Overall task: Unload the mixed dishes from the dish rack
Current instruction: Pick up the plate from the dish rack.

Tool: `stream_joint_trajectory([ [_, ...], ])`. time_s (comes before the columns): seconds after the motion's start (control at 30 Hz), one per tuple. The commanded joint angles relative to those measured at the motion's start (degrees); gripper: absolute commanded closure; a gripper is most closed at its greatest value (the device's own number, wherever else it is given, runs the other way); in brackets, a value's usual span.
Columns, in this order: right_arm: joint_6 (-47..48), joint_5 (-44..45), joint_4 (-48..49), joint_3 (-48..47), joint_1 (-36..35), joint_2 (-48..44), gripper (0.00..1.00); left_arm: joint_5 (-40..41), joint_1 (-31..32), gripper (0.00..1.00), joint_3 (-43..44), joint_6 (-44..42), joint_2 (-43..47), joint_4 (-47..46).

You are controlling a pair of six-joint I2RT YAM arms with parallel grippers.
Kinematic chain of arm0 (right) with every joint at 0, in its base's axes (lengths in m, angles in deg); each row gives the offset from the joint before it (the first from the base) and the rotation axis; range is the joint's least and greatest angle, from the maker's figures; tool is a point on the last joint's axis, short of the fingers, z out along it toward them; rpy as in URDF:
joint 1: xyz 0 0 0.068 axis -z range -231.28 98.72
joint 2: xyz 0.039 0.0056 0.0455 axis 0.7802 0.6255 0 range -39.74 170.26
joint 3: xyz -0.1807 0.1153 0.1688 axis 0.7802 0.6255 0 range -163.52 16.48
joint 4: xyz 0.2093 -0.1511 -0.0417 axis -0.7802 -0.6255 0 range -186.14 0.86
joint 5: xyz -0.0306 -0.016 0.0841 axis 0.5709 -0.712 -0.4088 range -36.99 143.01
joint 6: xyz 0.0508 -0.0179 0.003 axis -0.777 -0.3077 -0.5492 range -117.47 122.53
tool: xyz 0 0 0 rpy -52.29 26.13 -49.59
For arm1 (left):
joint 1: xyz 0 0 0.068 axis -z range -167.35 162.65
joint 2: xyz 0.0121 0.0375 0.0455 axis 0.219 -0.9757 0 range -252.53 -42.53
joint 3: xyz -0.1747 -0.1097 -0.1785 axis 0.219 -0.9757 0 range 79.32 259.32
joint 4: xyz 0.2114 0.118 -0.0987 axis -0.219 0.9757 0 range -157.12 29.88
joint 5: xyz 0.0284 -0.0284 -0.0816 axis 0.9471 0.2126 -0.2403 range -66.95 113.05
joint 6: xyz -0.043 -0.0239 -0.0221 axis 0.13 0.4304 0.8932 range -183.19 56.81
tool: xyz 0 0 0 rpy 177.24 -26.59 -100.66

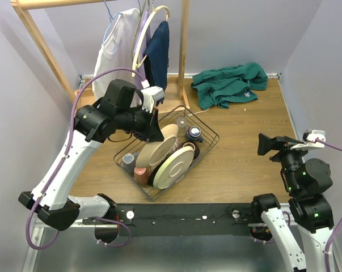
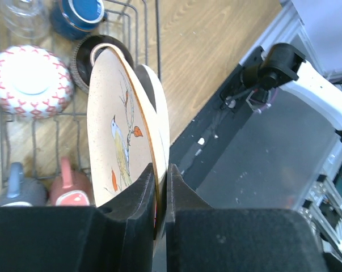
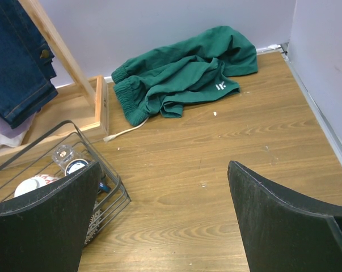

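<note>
The black wire dish rack point(image 1: 211, 136) sits mid-table with the mixed dishes in it. My left gripper point(image 1: 154, 134) point(image 2: 161, 168) is shut on the upper rim of a cream plate painted with a bird point(image 2: 117, 133) point(image 1: 159, 149), which it holds lifted over the rack. A second cream plate point(image 2: 161, 107) point(image 1: 174, 166) stands right behind it. Below lie an upturned white bowl with red pattern point(image 2: 32, 76), a dark bowl point(image 2: 85, 52), a blue cup point(image 2: 80, 12), a clear glass point(image 2: 22, 14), a grey cup point(image 2: 16, 191) and a red cup point(image 2: 71, 191). My right gripper point(image 1: 266, 144) point(image 3: 164, 168) hovers open, off to the rack's right.
A wooden clothes rack point(image 1: 46, 51) with hanging garments point(image 1: 157, 54) stands at the back left. Green clothing point(image 1: 230, 84) point(image 3: 182, 71) lies crumpled at the back right. A white cable end point(image 3: 122, 132) lies beside the wooden base. Purple walls close in both sides.
</note>
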Motion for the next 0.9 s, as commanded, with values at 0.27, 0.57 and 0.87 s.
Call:
stream_joint_trajectory([
  [0.27, 0.04, -11.6, -0.91, -6.43, -0.35, 11.53, 0.0, 10.56, 0.93, 1.0, 5.74, -6.65, 0.07, -2.52],
  [0.57, -8.39, -16.99, -5.3, -13.47, -0.44, 26.2, 0.0, 20.5, 6.29, 1.0, 7.15, -14.12, -2.47, -5.94],
  [0.87, -18.95, -21.9, -5.75, -13.12, -0.53, 33.68, 0.0, 26.04, 10.77, 1.0, 3.81, -21.59, -2.48, -15.08],
])
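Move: My left hand already holds the plate clear of the rack, its middle roughly 8 cm below the pads. From this hand, my open right hand is some 44 cm right, about level. Below the left hand by about 28 cm, the white bowl is roughly 10 cm ahead and 2 cm right; about 20 cm down, the other plate stands 3 cm back and 5 cm right. From my right hand, the held plate is about 43 cm left, level ahead, 8 cm lower. Keeping the plate pinched, I carry it about 5 cm forward with my left hand at nearly the same height, over the rack past the other plate, turning the wrist some 25 degrees so the fingers swing forward. Meanwhile I bring my wide-open right hand forward and left towards the held plate, some 7 cm each way, then let it sink while its fingers tip down about 25 degrees. ##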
